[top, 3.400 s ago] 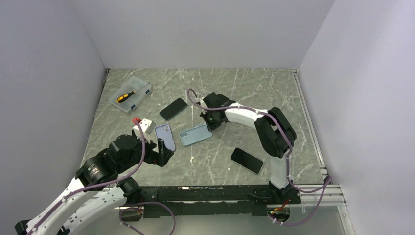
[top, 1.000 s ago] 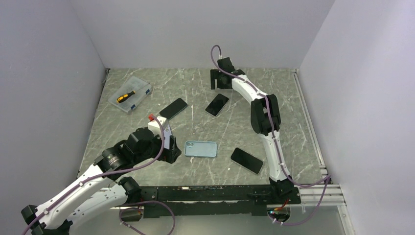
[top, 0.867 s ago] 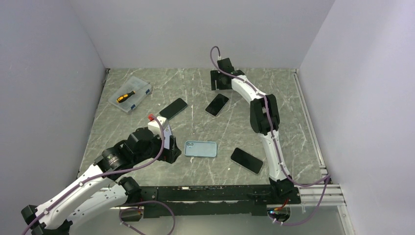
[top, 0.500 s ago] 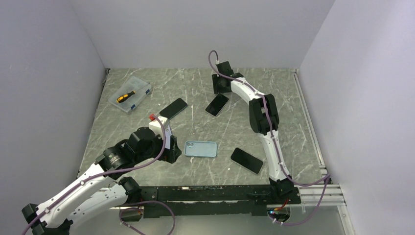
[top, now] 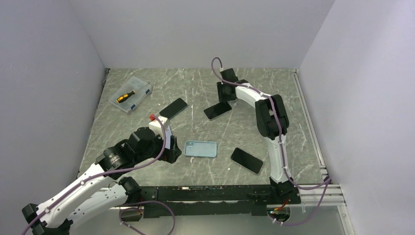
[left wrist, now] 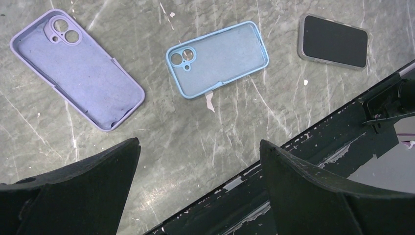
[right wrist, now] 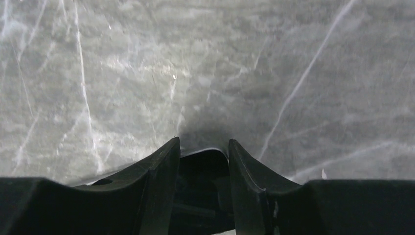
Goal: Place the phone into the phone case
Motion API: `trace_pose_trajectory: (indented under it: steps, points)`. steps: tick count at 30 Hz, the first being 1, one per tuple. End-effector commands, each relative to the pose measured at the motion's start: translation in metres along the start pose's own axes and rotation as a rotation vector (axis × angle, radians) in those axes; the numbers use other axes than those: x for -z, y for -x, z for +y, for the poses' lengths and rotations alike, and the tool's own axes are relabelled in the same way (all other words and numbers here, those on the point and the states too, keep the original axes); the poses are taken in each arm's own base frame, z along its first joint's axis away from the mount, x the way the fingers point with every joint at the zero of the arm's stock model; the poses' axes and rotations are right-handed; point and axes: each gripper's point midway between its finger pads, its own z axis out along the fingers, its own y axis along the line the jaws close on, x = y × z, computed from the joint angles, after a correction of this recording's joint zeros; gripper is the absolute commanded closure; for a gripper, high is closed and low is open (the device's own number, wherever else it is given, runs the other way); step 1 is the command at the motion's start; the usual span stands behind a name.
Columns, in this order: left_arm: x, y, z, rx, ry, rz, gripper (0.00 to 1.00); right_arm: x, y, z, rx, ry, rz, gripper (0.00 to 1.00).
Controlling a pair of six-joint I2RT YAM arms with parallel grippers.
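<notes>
Between the narrowed fingers of my right gripper sits the end of a black phone. From above, this phone lies at the back middle, its far end under the right gripper. A light blue phone case lies face up in the middle; the left wrist view shows this blue case beside a purple case. My left gripper hangs wide open above the near table edge and holds nothing; from above the left gripper covers the purple case.
A second black phone lies left of the held one, and a third phone near the front right. A clear box with an orange screwdriver stands at the back left. Grey walls close three sides.
My right gripper moved across the table and closed on the far end of the back phone, which has swung round. The left arm has barely moved.
</notes>
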Motion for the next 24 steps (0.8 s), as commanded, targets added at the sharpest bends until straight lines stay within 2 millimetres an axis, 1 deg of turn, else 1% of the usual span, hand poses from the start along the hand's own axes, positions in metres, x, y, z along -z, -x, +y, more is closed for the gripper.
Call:
trace_pose_trajectory:
  steps: [1,4,8,12,17,19,21,23,24]
  points:
    - [0.004,0.016,-0.007,0.006,-0.035,-0.067,0.01,0.024,-0.014,-0.002,-0.019,-0.024,0.030,0.56]
    - [0.006,0.015,-0.007,0.012,-0.036,-0.073,0.01,0.031,-0.031,-0.002,-0.030,-0.034,0.060,0.57]
    - [0.009,0.016,-0.005,0.017,-0.032,-0.082,0.01,0.042,-0.044,0.002,-0.035,-0.027,0.066,0.56]
    - [0.011,0.016,-0.004,0.019,-0.031,-0.089,0.00,0.051,-0.063,0.007,-0.028,-0.018,0.092,0.57]
    - [0.013,0.016,-0.004,0.023,-0.034,-0.097,0.01,0.063,-0.087,0.022,0.005,0.010,0.107,0.56]
    - [0.013,0.016,-0.004,0.023,-0.033,-0.097,0.00,0.069,-0.093,0.031,0.029,0.012,0.107,0.55]
    - [0.013,0.016,-0.004,0.023,-0.033,-0.097,0.01,0.076,-0.095,0.036,0.051,-0.001,0.100,0.54]
    - [0.013,0.015,-0.004,0.025,-0.033,-0.096,0.01,0.084,-0.091,0.036,0.061,-0.028,0.078,0.53]
    - [0.013,0.015,-0.004,0.025,-0.033,-0.094,0.01,0.088,-0.085,0.036,0.061,-0.039,0.060,0.52]
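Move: The right hand is down at the table, its half-open fingers at the far right corner of the black phone, whose middle lies about 5 cm left, 6 cm back and 1 cm below. The blue phone case lies some 26 cm back and 14 cm left of this hand; a second black phone is about 32 cm back and 8 cm right. From the raised left hand, the phone being worked is roughly 29 cm ahead, 23 cm right and 16 cm below. With its left fingertip hooked over the phone's far long edge near the right corner, the right hand keeps dragging that end back towards its base, about 12 cm level along the table, drifting right by about 1 cm before curving left by some 2 cm at the end. The fingers stay half open without pinching and the wrist tips only about 5 degrees, so that the left finger still bears on the same edge as it comes to face right. ##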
